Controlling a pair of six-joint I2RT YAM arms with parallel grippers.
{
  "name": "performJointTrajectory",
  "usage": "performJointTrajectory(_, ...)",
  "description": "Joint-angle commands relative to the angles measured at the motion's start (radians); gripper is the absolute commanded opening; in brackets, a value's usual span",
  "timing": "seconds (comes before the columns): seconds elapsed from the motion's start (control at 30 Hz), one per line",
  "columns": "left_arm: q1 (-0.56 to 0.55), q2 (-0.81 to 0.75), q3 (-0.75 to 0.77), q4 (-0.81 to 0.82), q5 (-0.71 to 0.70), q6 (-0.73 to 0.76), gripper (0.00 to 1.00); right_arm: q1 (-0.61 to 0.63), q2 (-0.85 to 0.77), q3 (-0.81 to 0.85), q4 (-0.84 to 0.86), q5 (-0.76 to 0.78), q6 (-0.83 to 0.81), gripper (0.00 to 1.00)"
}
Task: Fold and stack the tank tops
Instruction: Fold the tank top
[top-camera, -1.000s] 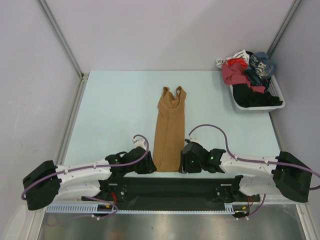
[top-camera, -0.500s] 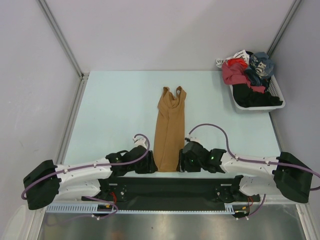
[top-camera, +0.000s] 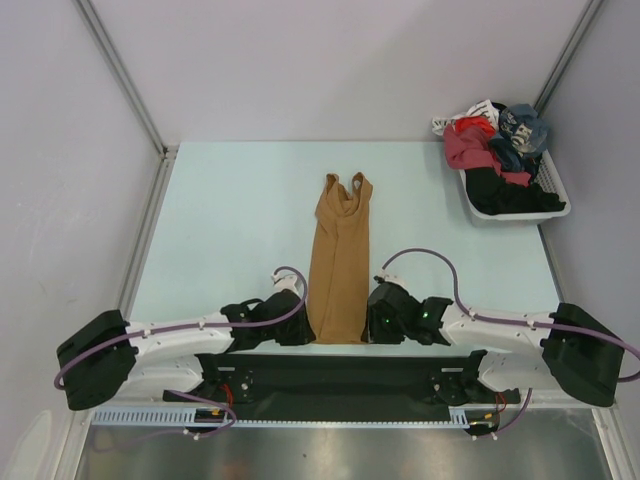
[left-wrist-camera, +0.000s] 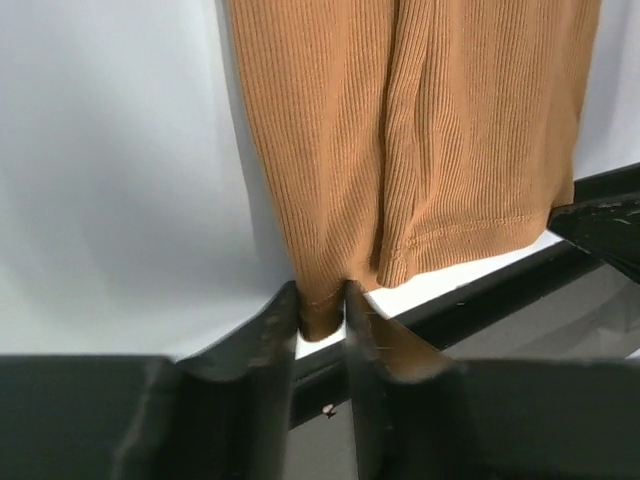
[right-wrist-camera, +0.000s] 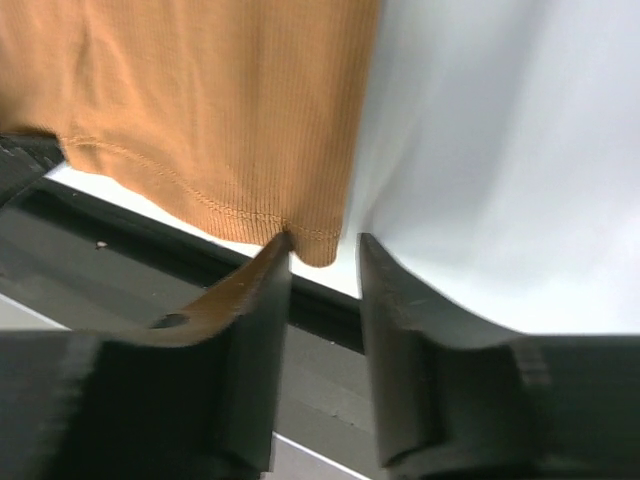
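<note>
A tan-brown tank top (top-camera: 338, 270), folded into a narrow lengthwise strip, lies on the pale table with its straps at the far end and its hem at the near edge. My left gripper (top-camera: 300, 330) sits at the hem's left corner. In the left wrist view the ribbed cloth (left-wrist-camera: 400, 130) has that corner pinched between the fingers of the left gripper (left-wrist-camera: 322, 300). My right gripper (top-camera: 372, 325) is at the hem's right corner. In the right wrist view the right gripper (right-wrist-camera: 325, 250) stands open around the corner of the cloth (right-wrist-camera: 200, 100), which touches only the left fingertip.
A white basket (top-camera: 520, 214) at the back right holds a heap of mixed clothes (top-camera: 495, 150) in red, black and blue. A black strip (left-wrist-camera: 500, 290) runs along the near table edge just under the hem. Grey walls stand on three sides.
Both grippers widened briefly, then narrowed. The left one has closed on the hem's left corner. The left arm has shifted slightly right.
</note>
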Motion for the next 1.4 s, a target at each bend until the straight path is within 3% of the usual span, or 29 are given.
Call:
performJointTrajectory(0.0, -0.005, 0.023, 0.011, -0.006, 0.001, 0.02, 0.22, -0.002, 0.013, -0.013, 0.025, -0.007, 0.002, 0.36)
performJointTrajectory(0.1, -0.005, 0.02, 0.008, -0.016, -0.008, 0.021, 0.03, 0.001, 0.022, -0.009, 0.029, -0.019, -0.014, 0.18)
performJointTrajectory(0.17, -0.005, 0.01, 0.014, -0.024, -0.006, 0.026, 0.0, 0.0, 0.021, 0.005, 0.008, -0.023, -0.031, 0.0)
performJointTrajectory(0.4, 0.003, 0.0, 0.153, -0.131, 0.01, 0.101, 0.0, -0.019, -0.054, 0.132, -0.141, 0.028, -0.093, 0.0)
performJointTrajectory(0.8, 0.189, 0.09, 0.396, -0.202, -0.017, 0.26, 0.0, -0.272, -0.047, 0.327, -0.192, -0.03, -0.303, 0.0)
performJointTrajectory(1.37, 0.383, 0.46, 0.769, -0.162, -0.118, 0.374, 0.0, -0.542, 0.436, 0.774, -0.163, -0.124, -0.485, 0.0)
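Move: The tank top lies lengthwise ahead of both hands. Its left hem corner sits between the left fingertips and its right hem corner between the right ones, each about 1 cm below and some 12 cm across from the other hand. The shoulder straps' end is roughly 42 cm ahead, about 4 cm right of the left hand and 1 cm left of the right one. The table's near edge runs about 3 cm behind both hands. Nearly in place at first, both hands shut their half-open fingers on the tank top's two hem corners. Then, side by side, they rise about 10 cm while swinging forward over the tank top towards its straps, some 20 cm out, the right hand slightly farther. They level off as they go, fingertips tilting outward by 10 degrees or so, keeping their pinch. ##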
